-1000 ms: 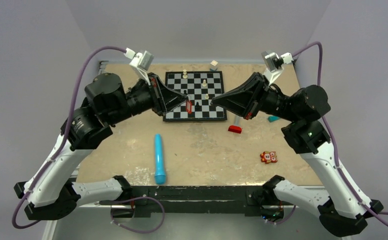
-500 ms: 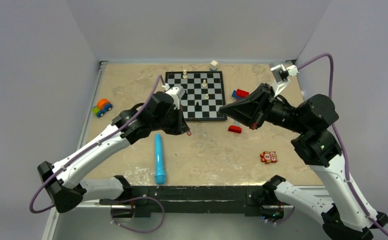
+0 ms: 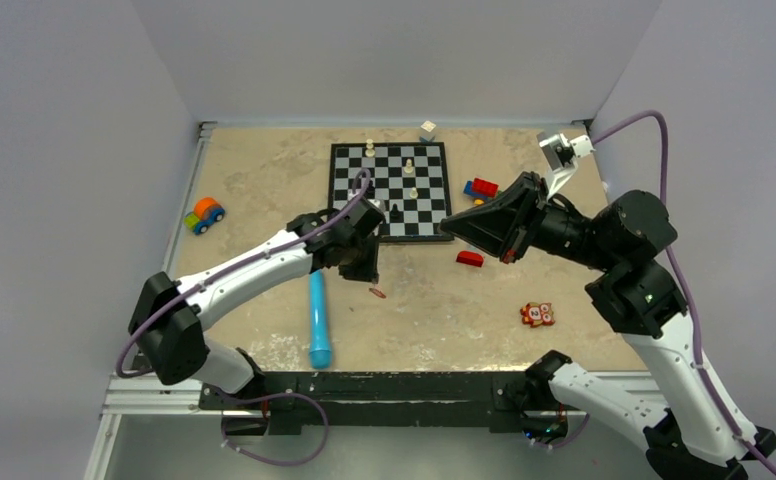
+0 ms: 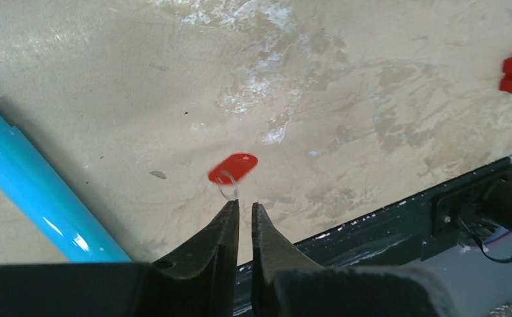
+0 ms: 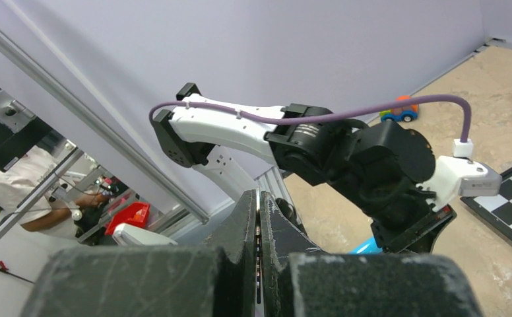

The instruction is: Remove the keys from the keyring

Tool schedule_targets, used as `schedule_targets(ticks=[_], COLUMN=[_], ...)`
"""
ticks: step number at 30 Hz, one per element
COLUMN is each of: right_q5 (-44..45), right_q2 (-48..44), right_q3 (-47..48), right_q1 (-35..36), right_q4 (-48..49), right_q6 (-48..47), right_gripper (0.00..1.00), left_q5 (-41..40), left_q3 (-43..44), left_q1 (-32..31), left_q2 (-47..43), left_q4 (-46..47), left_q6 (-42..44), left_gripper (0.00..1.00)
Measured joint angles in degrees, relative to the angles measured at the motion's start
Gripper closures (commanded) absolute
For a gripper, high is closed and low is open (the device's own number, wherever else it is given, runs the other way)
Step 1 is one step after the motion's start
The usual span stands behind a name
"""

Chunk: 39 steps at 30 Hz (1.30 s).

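The keyring (image 3: 376, 292), a small red tag with a thin metal ring, is in the air over the tan table just below my left gripper (image 3: 369, 270). In the left wrist view the keyring (image 4: 233, 168) sits just beyond the fingertips. There my left gripper (image 4: 245, 203) stands slightly open with nothing in the narrow gap. My right gripper (image 3: 447, 224) hangs in the air over the chessboard's near right corner. Its jaws (image 5: 258, 193) are shut on a thin silvery strip, the key (image 5: 258, 228), seen edge-on.
A blue cylinder (image 3: 318, 318) lies left of the keyring. The chessboard (image 3: 349, 160) with several pieces is behind it. A red block (image 3: 470, 258), an orange square toy (image 3: 536, 314), a toy car (image 3: 204, 214) and a red-and-blue toy (image 3: 481, 187) lie scattered around.
My left arm swung down from beside the chessboard to low over the table. Its jaws parted and the keyring is dropping toward the table. My right gripper drew back slightly to the right, still shut.
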Motion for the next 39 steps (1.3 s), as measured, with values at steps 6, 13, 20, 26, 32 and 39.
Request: schedule_targets(ticks=[6,13,20,26,32,39], right_q5=[0.07,1.01,3.28,6.38,11.28,16.04], right_q2=[0.0,-0.39,-1.27,-0.9,4.04,10.88], right_q3=[0.0,0.0,-1.07,-2.38,-0.92,-1.57], right_q1=[0.0,0.0,0.0,0.0,0.07,0.07], right_q4=[-2.16,-3.52,-5.49,-8.48,-14.93,-22.1], right_q6=[-0.76,-1.62,-3.17,-4.79,-6.99,-7.32], right_gripper=[1.0,1.0,1.0,1.0,1.0,1.0], left_q5=[-1.27,-3.78,-4.7,-5.75,-6.64,-8.28], left_q3=[0.0,2.16,5.73,6.64,6.64,6.64], left_q1=[0.39,0.98,3.56,5.31,6.32,6.6], left_q2=[5.31,5.73,2.54,-4.33,-12.85,-20.22], left_q4=[-1.77,-5.51,-7.37,-8.76,-10.32,-13.31], left_q6=[0.24,0.72,1.79,1.84,1.88,2.43], left_gripper=[0.29,0.15,0.13,0.11,0.11,0.1])
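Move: From the left gripper, which has the keyring hanging at its barely parted tips, the landing spot on the table is about 9 cm below, 1 cm back and 1 cm to the left. The blue flashlight lies roughly 12 cm left, 5 cm back and 8 cm down; the chessboard's middle is some 25 cm ahead, 3 cm right and 9 cm down. That landing spot lies about 7 cm ahead of the right gripper, 11 cm left and 44 cm below. Lower the left gripper another 3 to 4 cm towards the bare table while spreading its fingers wide to let go of the keyring, then lift it about 15 cm, drifting left towards above the flashlight. Meanwhile bring the right gripper down some 15 cm and forward 8 cm, still shut, tipping its fingers further downward. ##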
